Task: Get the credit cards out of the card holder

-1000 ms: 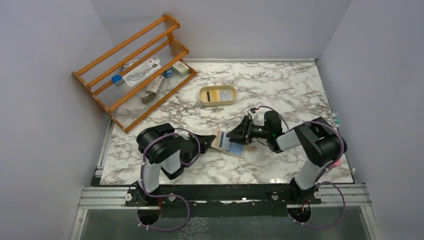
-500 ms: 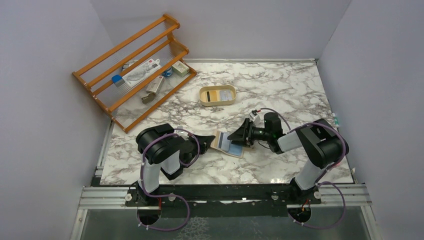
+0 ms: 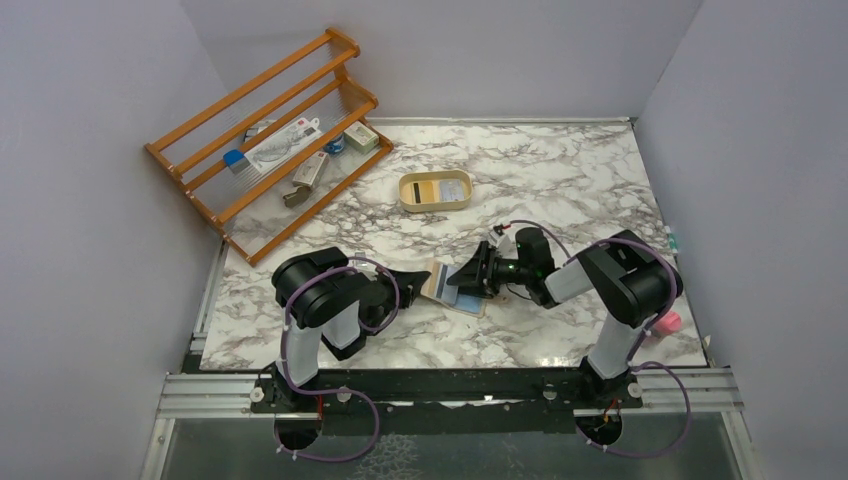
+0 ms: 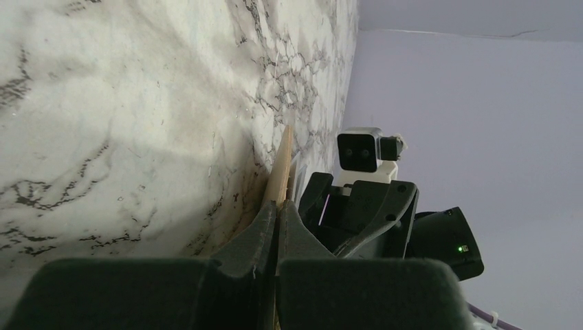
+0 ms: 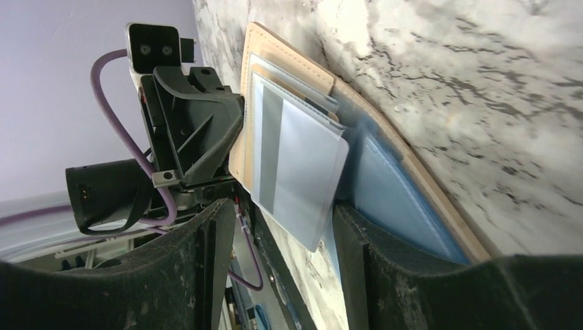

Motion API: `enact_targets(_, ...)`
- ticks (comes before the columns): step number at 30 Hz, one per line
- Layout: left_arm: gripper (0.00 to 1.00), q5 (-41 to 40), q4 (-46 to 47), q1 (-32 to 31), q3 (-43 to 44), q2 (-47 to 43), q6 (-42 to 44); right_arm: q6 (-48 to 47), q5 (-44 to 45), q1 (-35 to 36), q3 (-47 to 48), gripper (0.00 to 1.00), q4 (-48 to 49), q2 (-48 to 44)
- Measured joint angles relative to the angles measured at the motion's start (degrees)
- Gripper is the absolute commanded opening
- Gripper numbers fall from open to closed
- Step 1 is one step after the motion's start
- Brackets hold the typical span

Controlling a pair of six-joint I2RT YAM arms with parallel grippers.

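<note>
The tan card holder [image 3: 462, 302] lies open on the marble table between the two arms, its light blue lining showing in the right wrist view [image 5: 282, 55]. My left gripper [image 3: 424, 274] is shut on its left edge, seen as a thin tan strip [image 4: 282, 168] between the closed fingers [image 4: 277, 206]. A whitish-blue credit card [image 5: 295, 161] with a grey stripe sticks partway out of a pocket. My right gripper [image 5: 282, 240] hovers open over it, the card's free corner lying between the two fingers without touching them. In the top view that gripper [image 3: 468, 277] sits over the holder's right half.
An oval cream tray [image 3: 435, 206] with cards inside stands behind the holder. A wooden rack [image 3: 262, 85] with small items lies at the back left. A pink object [image 3: 668, 322] rests by the right table edge.
The right gripper has moved down, so its open fingers now straddle the protruding card. The left gripper and the holder have stayed put.
</note>
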Motion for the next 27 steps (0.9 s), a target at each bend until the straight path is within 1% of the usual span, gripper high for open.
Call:
enact_targets(8,0.0,-0.2,0.02,0.0,-0.02,0.0,0.2,3.02,1.09,2.69,0.39,0.6,3.69,1.16)
enact_targets(19,0.0,-1.4,0.0,0.39,-0.02,0.0,0.2,10.14,1.66,3.15,-0.94,0.6,16.85,1.44)
enact_targets(27,0.0,-2.01,0.02,0.59,0.0,-0.46,0.35,14.67,2.21,3.54,-1.18,0.6,26.49,5.84)
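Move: The left hand, shut on the card holder's left edge just above the table, has the striped credit card about 6 cm to its right and roughly level in height. For the right hand, with its open fingers reaching left, the card's middle lies some 3 cm to the left, straight ahead 0 cm, about 1 cm below. The blue pocket is about 3 cm back, 1 cm right and 2 cm below; the tray is some 20 cm ahead, 6 cm left. Leftward first by about 2 cm, then mainly up, the right hand works along the card holder towards the left hand, rising about 4 cm and tipping its fingertips up some 15 degrees. The gap stays open, with the lower finger at the card's free edge, levering it up. The left hand keeps its pinch on the holder and eases about 1 cm forward and left. ##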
